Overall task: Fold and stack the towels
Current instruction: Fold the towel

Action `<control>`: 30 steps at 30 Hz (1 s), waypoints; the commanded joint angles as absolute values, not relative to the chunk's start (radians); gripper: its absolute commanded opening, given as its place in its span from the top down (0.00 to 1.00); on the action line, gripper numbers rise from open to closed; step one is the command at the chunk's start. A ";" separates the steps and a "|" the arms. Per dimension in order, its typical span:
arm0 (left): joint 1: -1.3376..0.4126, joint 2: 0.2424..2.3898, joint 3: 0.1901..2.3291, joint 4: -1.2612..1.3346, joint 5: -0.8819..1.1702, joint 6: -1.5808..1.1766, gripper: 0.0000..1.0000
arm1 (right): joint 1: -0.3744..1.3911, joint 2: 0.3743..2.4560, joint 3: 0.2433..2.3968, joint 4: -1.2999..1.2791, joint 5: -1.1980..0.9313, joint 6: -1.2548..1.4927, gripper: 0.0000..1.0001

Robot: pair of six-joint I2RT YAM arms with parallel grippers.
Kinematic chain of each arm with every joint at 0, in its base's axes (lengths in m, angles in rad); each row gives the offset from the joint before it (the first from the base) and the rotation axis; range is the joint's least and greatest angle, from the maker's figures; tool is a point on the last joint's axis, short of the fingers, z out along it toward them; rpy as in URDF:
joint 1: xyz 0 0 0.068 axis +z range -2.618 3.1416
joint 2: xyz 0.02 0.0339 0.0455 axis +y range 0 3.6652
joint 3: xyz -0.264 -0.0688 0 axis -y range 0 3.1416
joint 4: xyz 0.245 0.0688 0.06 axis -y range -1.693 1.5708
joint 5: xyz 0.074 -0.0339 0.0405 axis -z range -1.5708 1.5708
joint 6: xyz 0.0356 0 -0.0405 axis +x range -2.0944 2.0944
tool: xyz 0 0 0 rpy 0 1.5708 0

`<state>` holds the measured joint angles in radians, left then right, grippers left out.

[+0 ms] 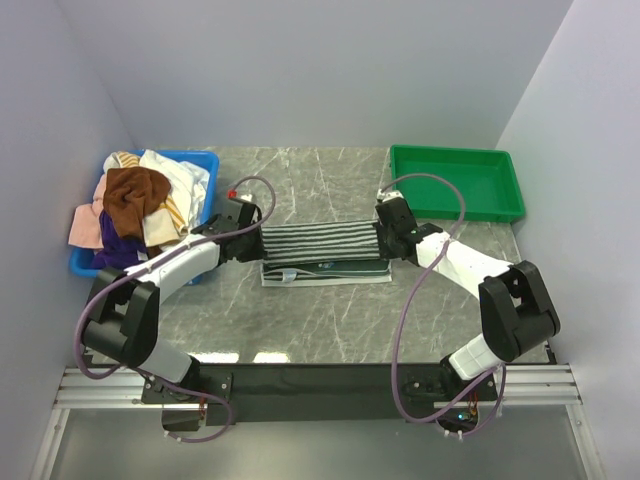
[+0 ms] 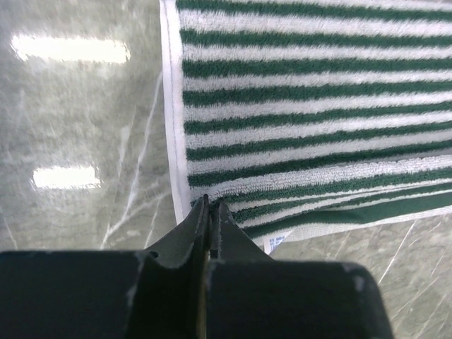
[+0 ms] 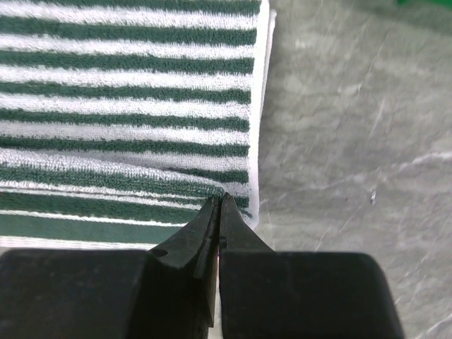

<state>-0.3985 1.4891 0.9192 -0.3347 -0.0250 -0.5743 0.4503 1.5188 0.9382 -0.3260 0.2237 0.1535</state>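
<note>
A green-and-white striped towel (image 1: 320,242) (image 2: 318,106) (image 3: 127,92) lies in the middle of the table, its far part doubled over the near part. My left gripper (image 1: 255,238) (image 2: 210,201) is shut on the left corner of the upper layer. At the right corner of that layer my right gripper (image 1: 383,238) (image 3: 222,198) is shut in the same way. A small white label (image 2: 275,241) shows under the fold. More towels are heaped in a blue bin (image 1: 205,160) at the left: brown (image 1: 135,195), white (image 1: 180,180), pink (image 1: 88,225) and purple (image 1: 115,250).
A green tray (image 1: 455,185) stands at the back right with nothing in it. Grey marble tabletop (image 1: 330,320) lies bare in front of the towel. White walls close in the left, back and right sides.
</note>
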 commanded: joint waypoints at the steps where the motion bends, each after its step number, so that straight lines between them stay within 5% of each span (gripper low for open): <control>1: -0.399 1.450 0.884 -0.388 -0.115 -0.581 0.99 | 0.436 1.480 0.908 -0.373 0.347 0.183 1.00; 15: -0.403 1.470 0.804 -0.362 -0.152 -0.643 0.94 | 0.440 1.505 0.882 -0.425 0.262 0.275 0.95; 17: -0.405 1.462 0.804 -0.368 -0.155 -0.649 0.85 | 0.439 1.497 0.874 -0.431 0.253 0.282 0.91; 21: -0.425 1.390 0.802 -0.400 -0.173 -0.655 0.40 | 0.440 1.416 0.845 -0.459 0.224 0.287 0.71; 25: -0.477 1.284 0.821 -0.446 -0.221 -0.678 0.11 | 0.453 1.286 0.827 -0.460 0.167 0.287 0.55; 27: -0.526 1.228 0.851 -0.474 -0.258 -0.696 0.02 | 0.454 1.215 0.821 -0.430 0.121 0.298 0.46; 30: -0.563 1.206 0.909 -0.477 -0.267 -0.716 0.02 | 0.453 1.172 0.824 -0.346 0.072 0.331 0.45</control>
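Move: The towel's near white hem, to which both hands are bringing the pinched corners of the folded-over striped layer, lies some 3 cm lower than they do. Its left corner is about 5 cm back of the left hand and level with it sideways; its right corner is about 5 cm back and 2 cm to the right of the right hand. The blue basket's middle is roughly 11 cm ahead and 26 cm left of the left hand, the green tray's about 18 cm ahead and 16 cm right of the right hand. The striped layer's near edge, still pinched at its two corners, is drawn back and down together by both hands, some 2 to 4 cm, towards the near white hem. Low over the table, the fingers open, left nearly fully, right about halfway, and let go; both hands ease back a little more, then lift about 6 cm clear. ##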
